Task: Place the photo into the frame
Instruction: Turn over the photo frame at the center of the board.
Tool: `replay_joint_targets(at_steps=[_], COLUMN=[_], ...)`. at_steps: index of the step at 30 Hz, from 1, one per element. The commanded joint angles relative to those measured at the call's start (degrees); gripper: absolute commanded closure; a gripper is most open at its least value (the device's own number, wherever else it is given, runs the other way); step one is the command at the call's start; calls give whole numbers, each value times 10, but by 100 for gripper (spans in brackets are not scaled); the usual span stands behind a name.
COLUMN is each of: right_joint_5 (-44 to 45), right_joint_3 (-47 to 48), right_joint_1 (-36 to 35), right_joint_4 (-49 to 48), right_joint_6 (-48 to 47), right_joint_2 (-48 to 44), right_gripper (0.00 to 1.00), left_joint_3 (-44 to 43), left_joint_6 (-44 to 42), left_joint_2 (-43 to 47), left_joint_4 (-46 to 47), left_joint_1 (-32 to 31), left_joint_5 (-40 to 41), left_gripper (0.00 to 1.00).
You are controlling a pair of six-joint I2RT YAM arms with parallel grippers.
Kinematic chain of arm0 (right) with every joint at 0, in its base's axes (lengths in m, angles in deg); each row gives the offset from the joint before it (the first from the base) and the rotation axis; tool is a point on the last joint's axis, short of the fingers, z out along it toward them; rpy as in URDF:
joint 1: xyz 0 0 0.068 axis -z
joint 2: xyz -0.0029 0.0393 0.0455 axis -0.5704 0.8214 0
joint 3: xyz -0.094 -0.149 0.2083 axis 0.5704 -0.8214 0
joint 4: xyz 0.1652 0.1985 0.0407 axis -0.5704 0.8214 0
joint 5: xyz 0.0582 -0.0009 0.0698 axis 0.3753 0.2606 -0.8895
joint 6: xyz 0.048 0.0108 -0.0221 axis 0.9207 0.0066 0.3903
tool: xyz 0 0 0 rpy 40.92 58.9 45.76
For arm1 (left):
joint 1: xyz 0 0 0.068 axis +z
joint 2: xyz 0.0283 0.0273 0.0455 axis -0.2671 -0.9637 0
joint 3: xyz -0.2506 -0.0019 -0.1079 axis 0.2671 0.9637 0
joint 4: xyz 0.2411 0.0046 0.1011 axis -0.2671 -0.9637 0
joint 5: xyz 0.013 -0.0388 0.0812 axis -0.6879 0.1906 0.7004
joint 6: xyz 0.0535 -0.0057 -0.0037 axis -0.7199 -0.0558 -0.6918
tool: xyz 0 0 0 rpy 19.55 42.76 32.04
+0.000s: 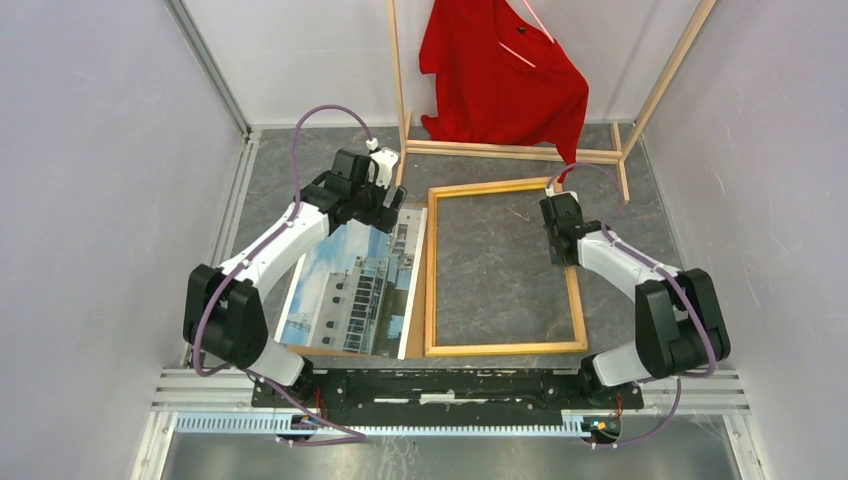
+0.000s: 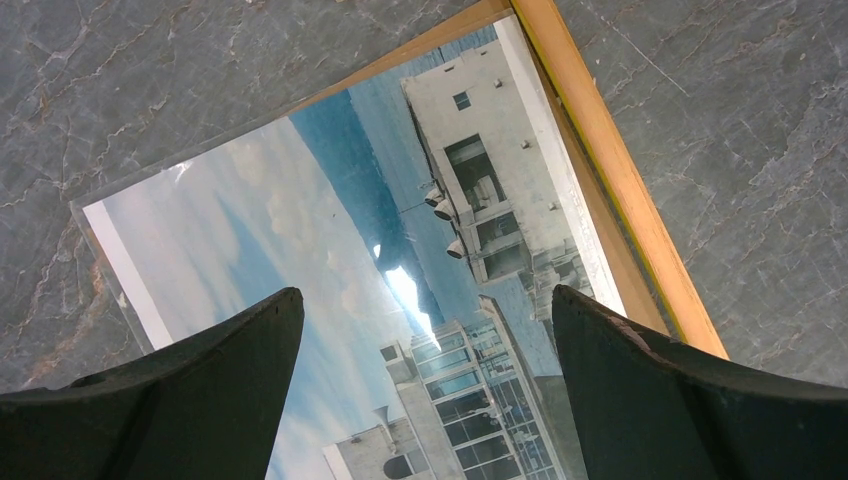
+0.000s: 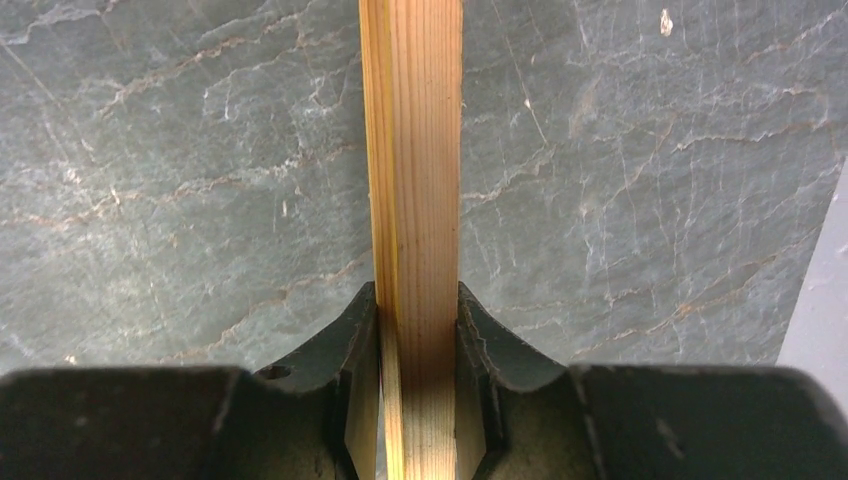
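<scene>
The photo (image 1: 350, 290) of a white building against blue sky lies face up on the grey table, left of the frame (image 1: 432, 280). The frame rests flat with its light wood back up and bare table inside it. My left gripper (image 1: 387, 212) hovers over the photo's far end, open, with nothing between its fingers. In the left wrist view the photo (image 2: 330, 230) fills the space below the spread gripper (image 2: 425, 292), and the frame's bar (image 2: 620, 190) runs along the right. My right gripper (image 1: 562, 240) is shut on the frame's right bar (image 3: 412, 150), which sits squeezed between the fingers (image 3: 415, 292).
A wooden clothes rack (image 1: 510, 150) with a red shirt (image 1: 495, 75) stands at the back, just beyond the frame's far edge. A brown board edge (image 1: 416, 305) shows between photo and frame. White walls close in both sides; a metal rail (image 1: 450, 385) runs along the near edge.
</scene>
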Motion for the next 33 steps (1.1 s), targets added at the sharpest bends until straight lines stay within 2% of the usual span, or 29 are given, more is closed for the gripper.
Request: replay_joint_targets(at_steps=[1, 3, 6, 9, 12, 14, 18, 24, 27, 31, 33], right_joint_5=[98, 110, 127, 126, 114, 95, 90, 70, 10, 15, 5], right_joint_3=[15, 24, 31, 33, 32, 33, 47, 55, 35, 28, 34], right_joint_1=[1, 2, 6, 10, 11, 11, 11, 4, -34, -174, -235], right_joint_4=[-40, -41, -41, -44, -55, -65, -61, -40, -48, -53, -74], right_joint_6=[-40, -35, -22, -15, -18, -27, -36, -32, -3, 59, 98], right_joint_2=[33, 46, 69, 89, 92, 82, 65, 7, -46, -71, -74], right_gripper=[98, 95, 80, 77, 60, 51, 41, 32, 27, 25, 24], left_joint_3=[0, 1, 3, 4, 4, 4, 3, 3, 0, 8, 14], left_joint_6=[-22, -21, -20, -22, -25, -27, -37, -57, -73, -81, -95], left_joint_2=[21, 21, 25, 31, 36, 39, 41, 52, 59, 52, 35], left_joint_4=[4, 4, 3, 1, -4, -9, -24, -44, -53, -40, -37], left_joint_1=[4, 4, 4, 7, 12, 17, 29, 77, 126, 260, 293], left_joint_5=[-11, -14, -12, -13, -20, -27, -34, -40, -40, -63, -37], left_gripper=[0, 0, 0, 0, 0, 0, 0, 0, 0, 0, 0])
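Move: The right hand already holds the frame's right rail, a couple of centimetres above its resting height; the frame's middle lies about 13 cm to its left, 2 cm nearer the base and 2 cm lower. The photo's middle is some 45 cm left and 6 cm back of this hand, and the clothes stand's crossbar about 23 cm ahead and 10 cm left. From the empty left hand the frame's middle is roughly 23 cm right, 10 cm back and 14 cm below. Keeping its pinch on the right rail, the right hand lowers the frame's raised side about 2 cm onto the table while easing it a similar distance forward and to the right, then opens its fingers, lets go of the rail, rises some 8 cm and swings about 10 cm left over the frame's opening, tipping its fingers up and outward. The left hand, empty and wide open, first waits, then swings some 14 cm left, high across the photo's far end towards its left edge, turning about 15 degrees counter-clockwise. ##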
